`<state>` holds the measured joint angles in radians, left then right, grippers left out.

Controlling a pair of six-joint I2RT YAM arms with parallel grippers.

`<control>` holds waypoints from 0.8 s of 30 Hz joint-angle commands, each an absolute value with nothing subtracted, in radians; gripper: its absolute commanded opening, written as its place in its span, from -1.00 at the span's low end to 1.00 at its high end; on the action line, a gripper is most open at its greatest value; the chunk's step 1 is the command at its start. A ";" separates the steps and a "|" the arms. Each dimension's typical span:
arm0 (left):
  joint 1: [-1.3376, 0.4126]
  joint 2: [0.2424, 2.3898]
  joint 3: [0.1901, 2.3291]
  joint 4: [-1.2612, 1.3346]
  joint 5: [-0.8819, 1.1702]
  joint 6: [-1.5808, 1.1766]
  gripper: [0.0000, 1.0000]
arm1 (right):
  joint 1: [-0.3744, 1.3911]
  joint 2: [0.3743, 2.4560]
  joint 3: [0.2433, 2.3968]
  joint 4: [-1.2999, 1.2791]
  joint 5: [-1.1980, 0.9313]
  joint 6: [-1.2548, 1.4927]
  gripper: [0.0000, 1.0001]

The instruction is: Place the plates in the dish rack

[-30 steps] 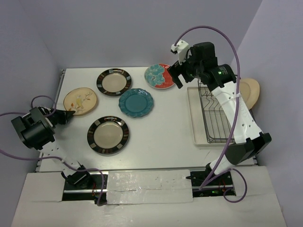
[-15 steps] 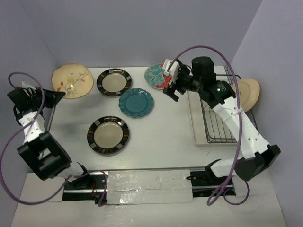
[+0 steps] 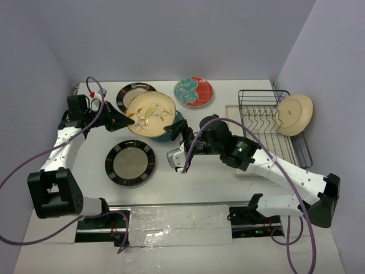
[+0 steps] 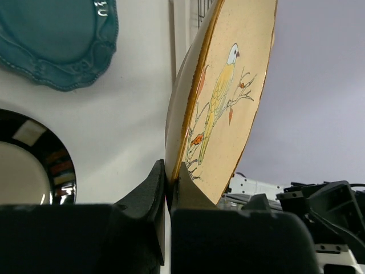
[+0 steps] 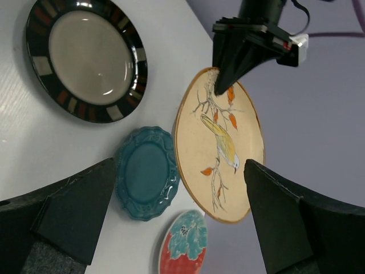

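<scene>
My left gripper (image 3: 122, 120) is shut on the rim of a cream-tan plate with a painted bird (image 3: 151, 113) and holds it tilted above the table's middle. In the left wrist view the jaws (image 4: 171, 174) pinch its lower edge (image 4: 228, 97). My right gripper (image 3: 178, 132) is open and empty, just right of that plate; its view shows the bird plate (image 5: 219, 148) between its spread fingers (image 5: 74, 211). The scalloped teal plate (image 3: 178, 121) lies mostly hidden under it. Two striped plates (image 3: 130, 162) (image 3: 130, 91) and the red flowered plate (image 3: 194, 91) lie flat. Another cream plate (image 3: 295, 114) stands in the dish rack (image 3: 259, 137).
The rack sits on its cream tray (image 3: 235, 154) at the right side of the table. Purple cables loop over both arms. The left table edge (image 3: 74, 91) is close behind the left arm.
My left arm has carried the bird plate from the far left back corner to the table's middle. My right arm has swung from the red plate down toward the bird plate.
</scene>
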<state>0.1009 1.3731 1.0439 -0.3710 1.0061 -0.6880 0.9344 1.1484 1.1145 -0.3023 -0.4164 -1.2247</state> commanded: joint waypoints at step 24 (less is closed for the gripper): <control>-0.040 1.384 1.057 -0.261 1.215 -0.870 -1.00 | 0.994 1.316 1.068 -0.183 0.023 -1.454 -0.26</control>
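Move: My left hand holds the bird plate, its middle about 9 cm right and 3 ahead of the fingers; my open right gripper waits roughly 21 cm right, 11 back and 6 higher. From the right hand the plate's middle is some 14 cm ahead, 12 left and 7 lower. On the table 30 cm below, the teal plate lies about 30 ahead and 7 left, the near black-rimmed plate 6 ahead and 26 left. I bring the right gripper down about 6 cm and forward some 5, tipping its fingers further down, and close it from wide open to less than half, so its fingers straddle the bird plate's near right rim. My left hand keeps its pinch and carries the plate about 5 cm right and 3 back towards it, turning some 10 degrees clockwise. ##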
